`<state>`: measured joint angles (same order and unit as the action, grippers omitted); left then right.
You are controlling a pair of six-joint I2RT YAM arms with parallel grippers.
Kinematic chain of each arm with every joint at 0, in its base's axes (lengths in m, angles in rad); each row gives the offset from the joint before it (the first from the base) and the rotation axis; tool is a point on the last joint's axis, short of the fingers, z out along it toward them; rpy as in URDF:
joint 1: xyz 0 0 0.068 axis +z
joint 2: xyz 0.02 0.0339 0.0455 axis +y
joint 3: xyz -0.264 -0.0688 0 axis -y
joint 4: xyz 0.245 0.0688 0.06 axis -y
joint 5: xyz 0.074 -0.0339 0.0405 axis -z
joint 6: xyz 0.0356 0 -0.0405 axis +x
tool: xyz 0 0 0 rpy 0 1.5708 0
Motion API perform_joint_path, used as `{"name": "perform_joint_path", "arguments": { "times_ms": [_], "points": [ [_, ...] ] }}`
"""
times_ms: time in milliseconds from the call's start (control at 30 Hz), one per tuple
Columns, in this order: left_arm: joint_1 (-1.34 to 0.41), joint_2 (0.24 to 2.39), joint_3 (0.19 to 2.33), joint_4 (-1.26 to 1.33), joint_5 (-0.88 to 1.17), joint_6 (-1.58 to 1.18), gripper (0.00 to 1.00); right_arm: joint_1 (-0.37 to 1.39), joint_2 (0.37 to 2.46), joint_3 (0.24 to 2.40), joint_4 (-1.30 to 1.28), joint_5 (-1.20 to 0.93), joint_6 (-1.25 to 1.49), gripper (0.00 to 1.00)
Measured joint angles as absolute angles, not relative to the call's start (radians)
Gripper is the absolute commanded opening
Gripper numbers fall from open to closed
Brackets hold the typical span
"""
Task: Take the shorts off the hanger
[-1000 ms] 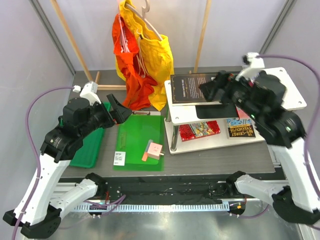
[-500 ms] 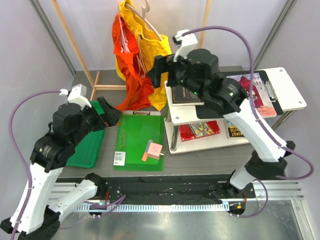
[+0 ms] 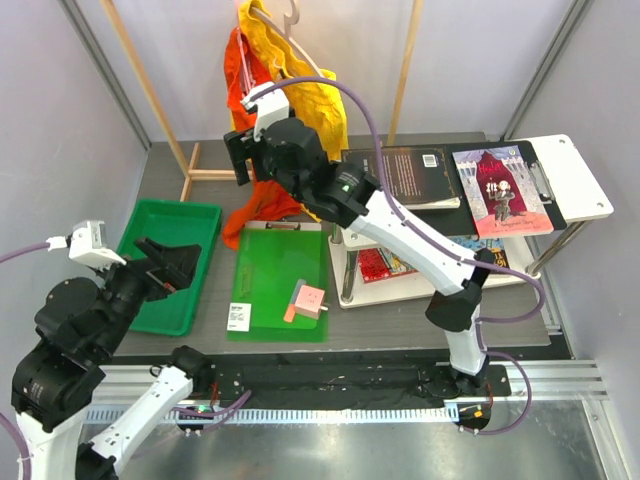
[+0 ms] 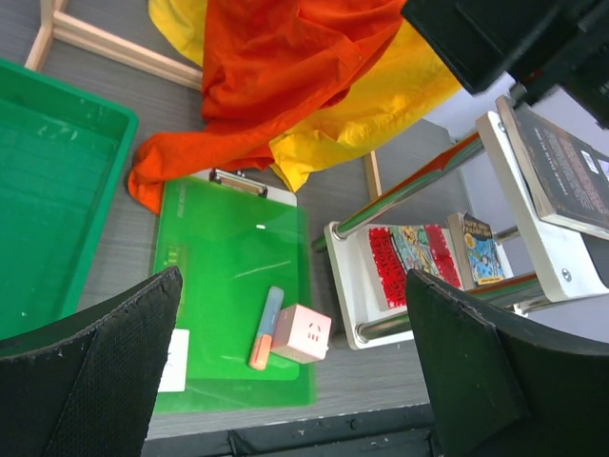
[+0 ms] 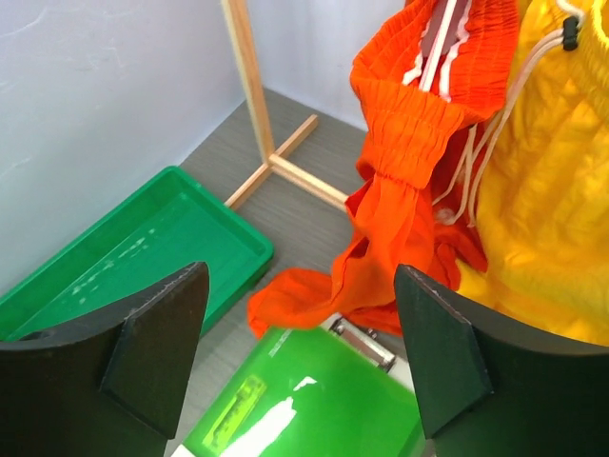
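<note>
Two pairs of shorts hang from a hanger (image 3: 291, 18) on the wooden rack at the back. The orange-red shorts (image 3: 243, 93) hang on the left, and their lower end (image 5: 314, 295) trails onto the table by the clipboard's clip. The yellow shorts (image 3: 312, 100) hang on the right with a white drawstring (image 5: 495, 124). My right gripper (image 3: 238, 160) is open just in front of the orange-red shorts (image 5: 409, 181), nothing between its fingers. My left gripper (image 3: 176, 262) is open, raised at the near left, apart from the cloth (image 4: 276, 76).
A green tray (image 3: 200, 225) lies at the left. A green clipboard (image 3: 280, 270) beside it carries a pink cube (image 3: 310, 298) and a marker (image 4: 265, 328). A white two-level shelf (image 3: 575, 170) with books stands at the right. Wooden rack posts (image 3: 145, 90) rise behind.
My right arm has swung left from over the shelf to the hanging shorts. My left arm has drawn back toward the near left corner.
</note>
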<state>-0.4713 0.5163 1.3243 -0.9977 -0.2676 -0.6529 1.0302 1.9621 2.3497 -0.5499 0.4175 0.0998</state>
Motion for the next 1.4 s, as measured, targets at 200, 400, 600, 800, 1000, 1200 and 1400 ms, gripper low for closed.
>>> {"name": "perform_joint_path", "arguments": {
  "times_ms": [200, 400, 600, 800, 1000, 1200, 1400],
  "points": [
    [-0.471, 0.507, 1.303, -1.023, -0.257, -0.678, 0.98, 1.031, 2.039, 2.362, -0.435, 0.528, 0.033, 0.73],
    [-0.471, 0.507, 1.306, -1.029, -0.244, -0.68, 0.98, 1.025, 2.115, 2.376, -0.383, 0.617, -0.011, 0.64],
    [-0.471, 0.507, 1.309, -1.03, -0.242, -0.68, 0.98, 1.021, 2.141, 2.376, -0.357, 0.659, -0.017, 0.5],
    [-0.471, 0.507, 1.338, -1.03, -0.205, -0.691, 0.97, 1.007, 2.141, 2.374, -0.288, 0.667, -0.02, 0.46],
    [-0.471, 0.507, 1.365, -1.029, -0.17, -0.708, 0.97, 0.987, 2.16, 2.376, -0.205, 0.654, -0.015, 0.41],
    [-0.471, 0.507, 1.384, -1.029, -0.156, -0.72, 0.97, 0.965, 2.198, 2.376, -0.186, 0.637, 0.022, 0.35],
    [-0.471, 0.508, 1.392, -1.029, -0.144, -0.726, 0.97, 0.956, 2.201, 2.336, -0.13, 0.606, 0.052, 0.18]
  ]
}}
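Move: From the right hand, the orange shorts' gathered part below the waistband hangs about 11 cm ahead, 1 cm left and 7 cm lower. The yellow garment hangs some 9 cm to the right of the shorts and 3 cm farther out; the green clipboard lies roughly 33 cm below the right hand, 3 cm back and 3 cm right, the green bin equally low, 3 cm ahead and 22 cm left. From the left hand, the shorts are about 27 cm ahead, 10 cm right and 5 cm lower. The right hand reaches forward about 10 cm to the orange shorts, dipping, rising a little and dipping again to end some 5 cm lower and slightly left, while it swings about 15 degrees clockwise and tips its fingers up a little. Its wide-open fingers narrow all the way in and end pinching the gathered orange cloth just below the waistband from both sides, while the open, empty left hand first sinks about a centimetre, then eases back and up a few centimetres, away from the shorts. ##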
